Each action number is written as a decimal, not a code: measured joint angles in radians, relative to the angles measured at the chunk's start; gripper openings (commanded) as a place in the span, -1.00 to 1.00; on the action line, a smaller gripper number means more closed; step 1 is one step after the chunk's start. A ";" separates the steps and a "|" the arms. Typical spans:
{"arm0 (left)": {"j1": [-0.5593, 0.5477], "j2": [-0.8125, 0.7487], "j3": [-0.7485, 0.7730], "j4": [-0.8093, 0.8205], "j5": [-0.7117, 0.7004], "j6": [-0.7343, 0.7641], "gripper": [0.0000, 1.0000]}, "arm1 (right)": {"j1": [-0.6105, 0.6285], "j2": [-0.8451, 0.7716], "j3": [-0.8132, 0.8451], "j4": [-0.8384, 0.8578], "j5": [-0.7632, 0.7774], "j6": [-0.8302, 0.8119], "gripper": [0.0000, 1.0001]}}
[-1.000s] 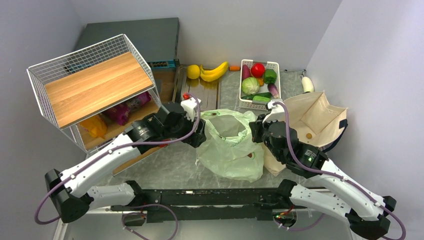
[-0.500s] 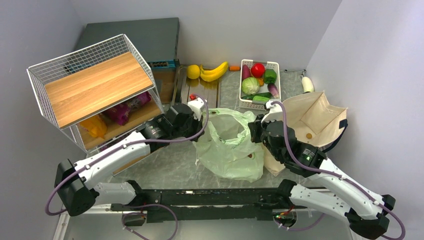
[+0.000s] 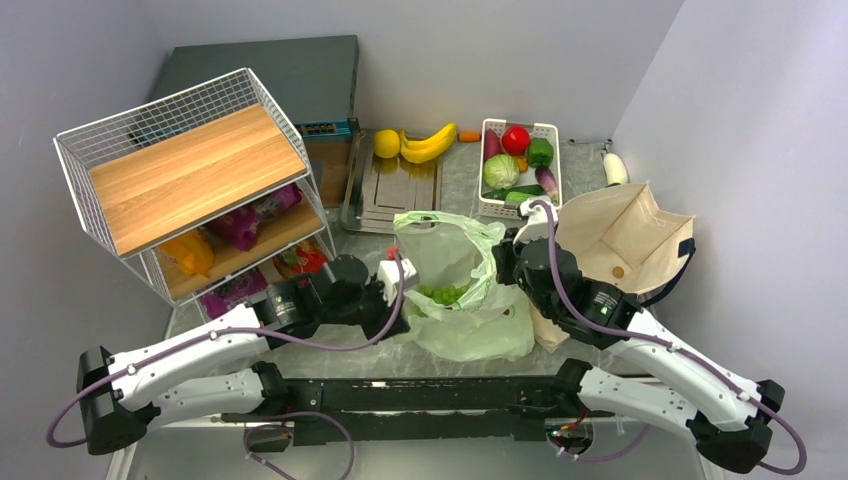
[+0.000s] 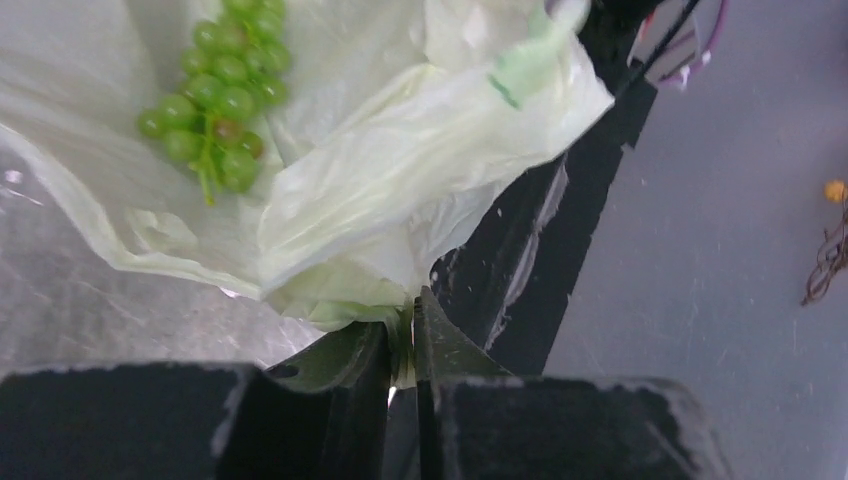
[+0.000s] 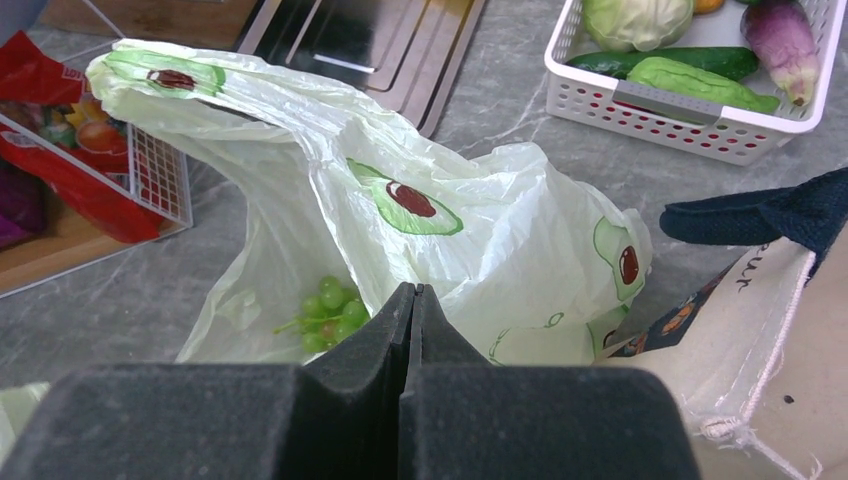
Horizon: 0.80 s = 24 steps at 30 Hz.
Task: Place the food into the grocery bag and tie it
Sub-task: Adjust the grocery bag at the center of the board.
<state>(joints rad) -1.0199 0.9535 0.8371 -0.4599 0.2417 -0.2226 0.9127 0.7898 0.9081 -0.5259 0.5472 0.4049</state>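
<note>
The pale-green grocery bag [image 3: 455,320] with avocado prints stands at mid-table, mouth up, one loop handle [image 3: 420,222] raised at the back. A bunch of green grapes [image 3: 440,295] lies inside it, also seen in the left wrist view [image 4: 215,95] and the right wrist view [image 5: 330,310]. My left gripper [image 4: 410,305] is shut on a fold of the bag's near-left edge [image 4: 400,150]. My right gripper [image 5: 411,290] is shut at the bag's right rim [image 5: 480,230], and the plastic runs into its tips. Yellow bananas [image 3: 430,143] and a lemon [image 3: 387,143] lie at the back.
A white basket [image 3: 520,210] of vegetables, a green pepper [image 3: 540,152] among them, sits behind the bag. A beige canvas tote [image 3: 625,235] stands to the right. A wire rack [image 3: 180,170] with a wooden top fills the left. A metal tray [image 3: 395,185] lies behind the bag.
My left gripper went from open beside the bag's left rim to shut on its near-left edge, and the arm drew back toward me. Grapes now show inside, and the bag stands taller.
</note>
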 measured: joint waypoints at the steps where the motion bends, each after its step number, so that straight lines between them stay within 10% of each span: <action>1: -0.013 -0.003 -0.015 0.000 0.001 -0.001 -0.65 | 0.000 0.005 0.000 0.001 0.004 -0.001 -1.00; 15: -0.284 0.169 -0.134 0.148 -0.058 -0.097 -0.41 | 0.000 0.021 -0.001 -0.003 0.058 0.011 -1.00; 24: -0.348 0.223 -0.006 0.051 -0.122 -0.094 0.46 | 0.000 0.013 -0.020 -0.003 0.058 0.011 -1.00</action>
<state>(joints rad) -1.3678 1.1767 0.8314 -0.4091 0.1200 -0.3164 0.9127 0.8032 0.8879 -0.5293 0.6056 0.4164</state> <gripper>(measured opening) 0.571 0.007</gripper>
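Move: The grocery bag's middle lies about 12 cm to the left gripper's right, 5 cm ahead and 9 cm below; the bag's near-left rim is already between this gripper's fingertips. The grapes inside are some 8 cm right, 4 cm ahead and 15 cm below, while the red package on the rack is roughly 22 cm left, 10 cm ahead and 12 cm below. From the right gripper, the bag's middle is about 7 cm back, 5 cm left and 16 cm down. Bring the left gripper back towards the robot and down, about 8 cm each way, drifting a little right and drawing the bag's rim along. Then lift roughly 2 cm while opening the fingers to let the pinched film go, one finger still against it. Keep the right gripper shut on the bag's right side, nearly still. ##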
